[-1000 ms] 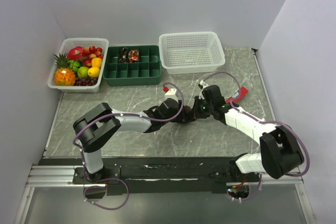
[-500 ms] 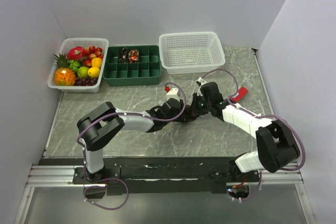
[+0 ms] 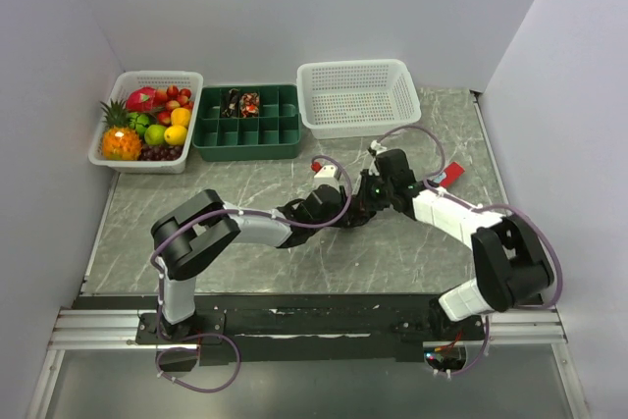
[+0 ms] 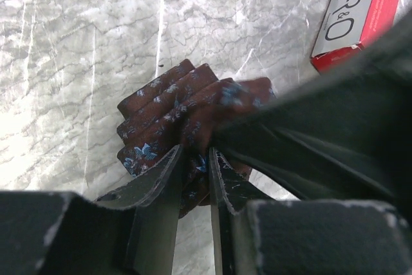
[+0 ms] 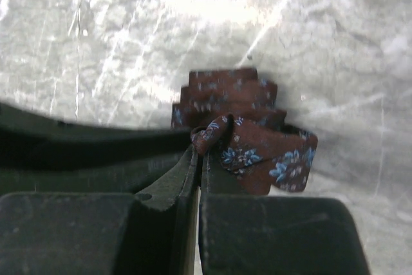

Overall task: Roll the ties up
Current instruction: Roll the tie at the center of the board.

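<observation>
One tie (image 4: 168,104), dark red-brown with small blue flowers, lies rolled in a stepped coil on the marble table (image 3: 245,183) at the centre. My left gripper (image 4: 195,152) is part open at the coil's near edge, with fabric between its narrow jaws. From the opposite side, my right gripper (image 5: 198,149) is shut on a folded end of the same tie (image 5: 228,98). In the top view both grippers, left (image 3: 343,211) and right (image 3: 366,203), meet over the tie and mostly hide it. Two rolled ties (image 3: 241,102) sit in the green divided tray (image 3: 247,136).
A small red flat box (image 3: 446,177) lies on the table just right of the right arm, also in the left wrist view (image 4: 360,11). At the back stand a fruit basket (image 3: 147,120) and an empty white mesh basket (image 3: 358,95).
The left gripper's jaws have narrowed onto the tie. The right gripper has shifted slightly farther back, staying shut.
</observation>
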Robot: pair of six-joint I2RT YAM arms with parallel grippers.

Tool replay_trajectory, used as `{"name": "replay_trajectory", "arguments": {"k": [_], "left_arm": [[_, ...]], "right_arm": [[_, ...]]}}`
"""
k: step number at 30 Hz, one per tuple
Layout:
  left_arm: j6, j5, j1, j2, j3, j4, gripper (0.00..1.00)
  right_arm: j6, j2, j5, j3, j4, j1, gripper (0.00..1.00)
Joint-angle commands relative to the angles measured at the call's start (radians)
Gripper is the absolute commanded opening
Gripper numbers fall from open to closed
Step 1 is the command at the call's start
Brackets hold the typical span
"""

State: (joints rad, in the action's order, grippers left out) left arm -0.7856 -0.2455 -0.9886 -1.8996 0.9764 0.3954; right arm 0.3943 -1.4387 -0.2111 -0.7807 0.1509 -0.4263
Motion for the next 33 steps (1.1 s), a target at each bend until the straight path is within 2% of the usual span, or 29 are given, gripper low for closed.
{"name": "replay_trajectory", "arguments": {"k": [1,11,25,31,33], "left_arm": [[0.022,0.041,-0.03,-0.087,-0.044,-0.178,0.28],[0.011,0.032,-0.028,-0.056,-0.073,-0.164,0.29],[-0.047,-0.034,-0.027,0.102,-0.157,-0.179,0.3],[-0.127,-0.046,-0.028,0.177,-0.225,-0.165,0.28],[-0.147,-0.057,-0.028,0.212,-0.254,-0.144,0.25]], "right_arm": [[-0.023,-0.077,-0.085,-0.081,-0.011,-0.019,0.0],[-0.025,-0.193,-0.004,-0.127,0.099,-0.083,0.0],[0.07,-0.106,0.006,-0.017,0.147,-0.123,0.0],[0.107,-0.106,0.016,0.032,0.133,-0.132,0.0],[0.115,-0.108,0.021,0.037,0.128,-0.132,0.0]]}}
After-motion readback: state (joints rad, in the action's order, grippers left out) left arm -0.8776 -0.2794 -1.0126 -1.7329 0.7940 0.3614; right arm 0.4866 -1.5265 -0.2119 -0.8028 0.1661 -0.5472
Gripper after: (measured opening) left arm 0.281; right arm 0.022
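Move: The gathered tie is already in both hands: its middle is about 1 cm ahead, 1 cm right and 1 cm below the left hand, and some 1 cm ahead, level sideways and 2 cm below the right. From the left hand, the red box lies roughly 11 cm ahead and 22 cm right, and the white basket about 30 cm ahead and 2 cm right. From the right hand, that box is about 10 cm ahead and 19 cm right. Both grippers keep their hold on the brown tie bundle, the right with shut fingertips pinching a small fold, the left with fingers steady and partly open around the cloth. The right first eases forward, left and down about 2 cm while the left almost waits; then both draw the bundle back and left together, roughly 5 cm, away from the red box, the right hand tipping down slightly. ##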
